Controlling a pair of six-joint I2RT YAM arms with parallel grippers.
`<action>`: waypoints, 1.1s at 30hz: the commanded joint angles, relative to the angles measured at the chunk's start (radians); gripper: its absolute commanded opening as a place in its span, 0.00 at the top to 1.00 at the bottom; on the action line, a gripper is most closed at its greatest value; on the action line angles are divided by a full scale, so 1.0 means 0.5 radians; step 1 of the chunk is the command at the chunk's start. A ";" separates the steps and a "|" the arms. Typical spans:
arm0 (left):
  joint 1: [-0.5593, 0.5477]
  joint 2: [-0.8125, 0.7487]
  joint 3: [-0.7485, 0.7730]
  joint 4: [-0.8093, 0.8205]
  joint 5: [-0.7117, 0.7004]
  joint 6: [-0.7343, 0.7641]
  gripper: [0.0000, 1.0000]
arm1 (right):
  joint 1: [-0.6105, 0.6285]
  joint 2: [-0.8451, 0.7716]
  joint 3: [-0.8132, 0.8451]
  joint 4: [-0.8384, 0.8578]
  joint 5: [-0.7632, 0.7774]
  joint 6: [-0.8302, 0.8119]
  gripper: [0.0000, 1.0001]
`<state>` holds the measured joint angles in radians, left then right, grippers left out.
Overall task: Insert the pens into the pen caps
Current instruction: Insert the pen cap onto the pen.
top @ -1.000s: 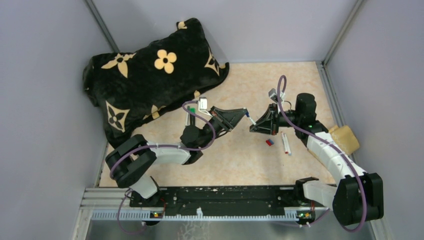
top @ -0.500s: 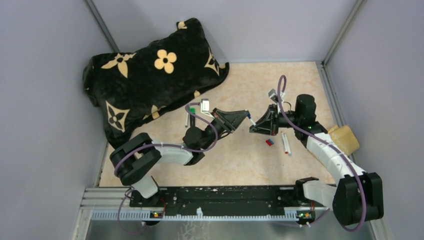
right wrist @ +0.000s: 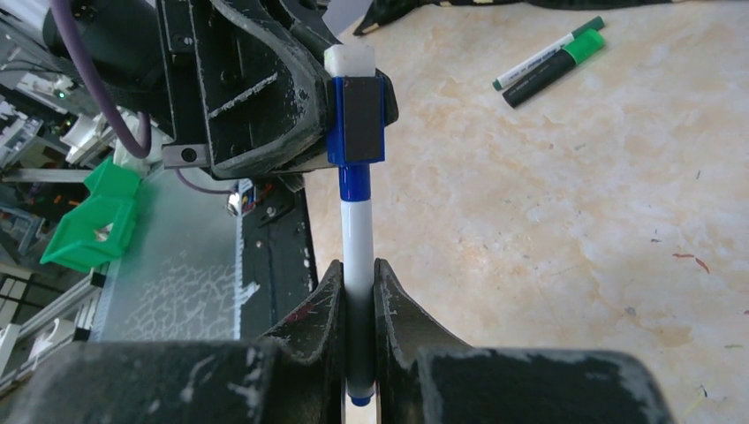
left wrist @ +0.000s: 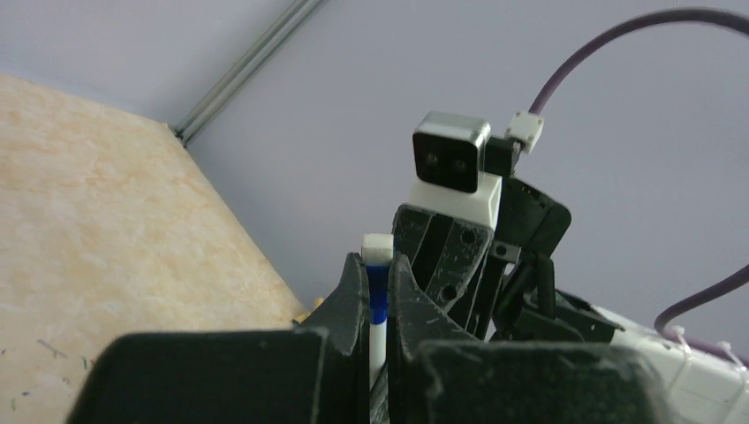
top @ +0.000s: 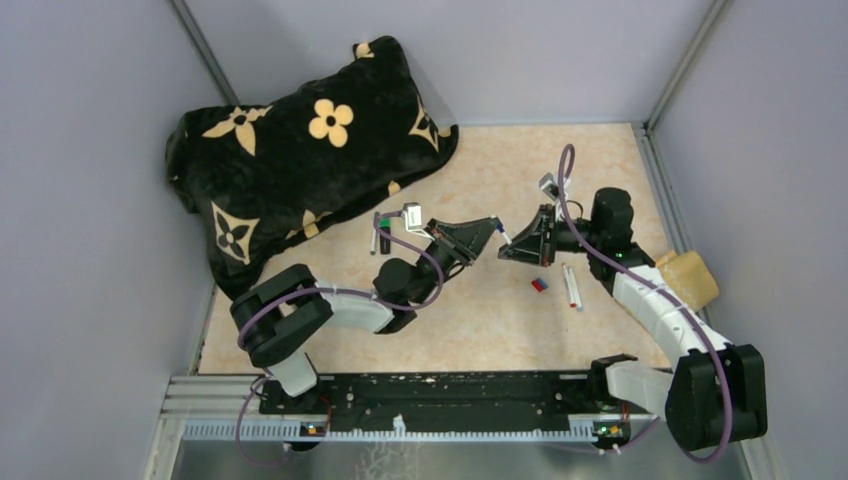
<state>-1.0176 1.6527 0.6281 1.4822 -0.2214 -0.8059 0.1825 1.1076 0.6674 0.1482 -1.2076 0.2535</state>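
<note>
My right gripper (right wrist: 358, 269) is shut on the white barrel of a pen (right wrist: 357, 225) with a blue collar. The pen's tip end sits inside a blue pen cap (right wrist: 356, 115) with a white top. My left gripper (left wrist: 378, 265) is shut on that pen cap (left wrist: 377, 296). In the top view the left gripper (top: 492, 228) and right gripper (top: 506, 251) meet tip to tip above the middle of the table. A thin white pen with green ends and a thicker black pen (right wrist: 552, 64) lie together on the table, seen also in the top view as green-ended pens (top: 379, 232).
A black pillow with tan flowers (top: 300, 150) fills the back left. A red-ended pen (top: 571, 286) and a small red and blue cap (top: 539, 284) lie right of centre. A tan object (top: 690, 278) sits at the right edge by the wall.
The left arm has shifted slightly to the right, uncovering more of the green-ended pens. The two gripper tips have drawn slightly closer together. Both grips are unchanged.
</note>
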 commanded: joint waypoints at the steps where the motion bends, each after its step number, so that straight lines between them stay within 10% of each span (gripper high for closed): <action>1: -0.217 0.095 0.013 0.006 0.090 0.014 1.00 | 0.018 0.033 0.071 0.241 0.224 0.002 1.00; 7: -0.299 0.079 0.014 -0.219 0.193 -0.089 1.00 | 0.016 0.069 0.217 0.143 0.209 -0.143 1.00; 12: -0.272 0.020 -0.007 -0.335 0.530 -0.159 1.00 | 0.015 0.185 0.123 0.915 -0.252 0.448 1.00; 16: -0.263 -0.086 -0.107 -0.453 0.618 -0.119 1.00 | 0.028 0.085 0.303 -0.059 0.213 -0.345 1.00; 21: -0.257 -0.145 -0.162 -0.371 0.469 -0.052 1.00 | 0.021 0.045 0.162 0.146 0.106 -0.194 1.00; 33: -0.163 -0.579 -0.308 -0.515 0.091 0.021 0.37 | 0.031 0.041 0.049 0.106 -0.137 -0.312 1.00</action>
<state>-1.0962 1.4570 0.5152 1.2942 -0.1905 -0.7967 0.1963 1.1450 0.6861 0.1455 -1.2758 0.1478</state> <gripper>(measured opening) 0.556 0.070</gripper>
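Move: My left hand already has the blue cap on the white pen; the pen's middle lies about 3 cm back, 2 cm right and 4 cm below it. From my right hand, gripping the pen low down, the cap is some 4 cm ahead, 2 cm left and 6 cm up. On the table some 26 cm below my left hand, the red and blue caps lie about 6 cm back and 10 cm right of it, the spare white pens equally far back but 16 cm right. Still pinching the blue cap, my left hand presses it down onto the pen about 1 cm, my right hand sinking with it. Both come up again and ease back together; then my left fingers open past halfway, let go of the cap and draw back, about 5 cm from the start, while my right hand keeps its grip and comes forward again. ##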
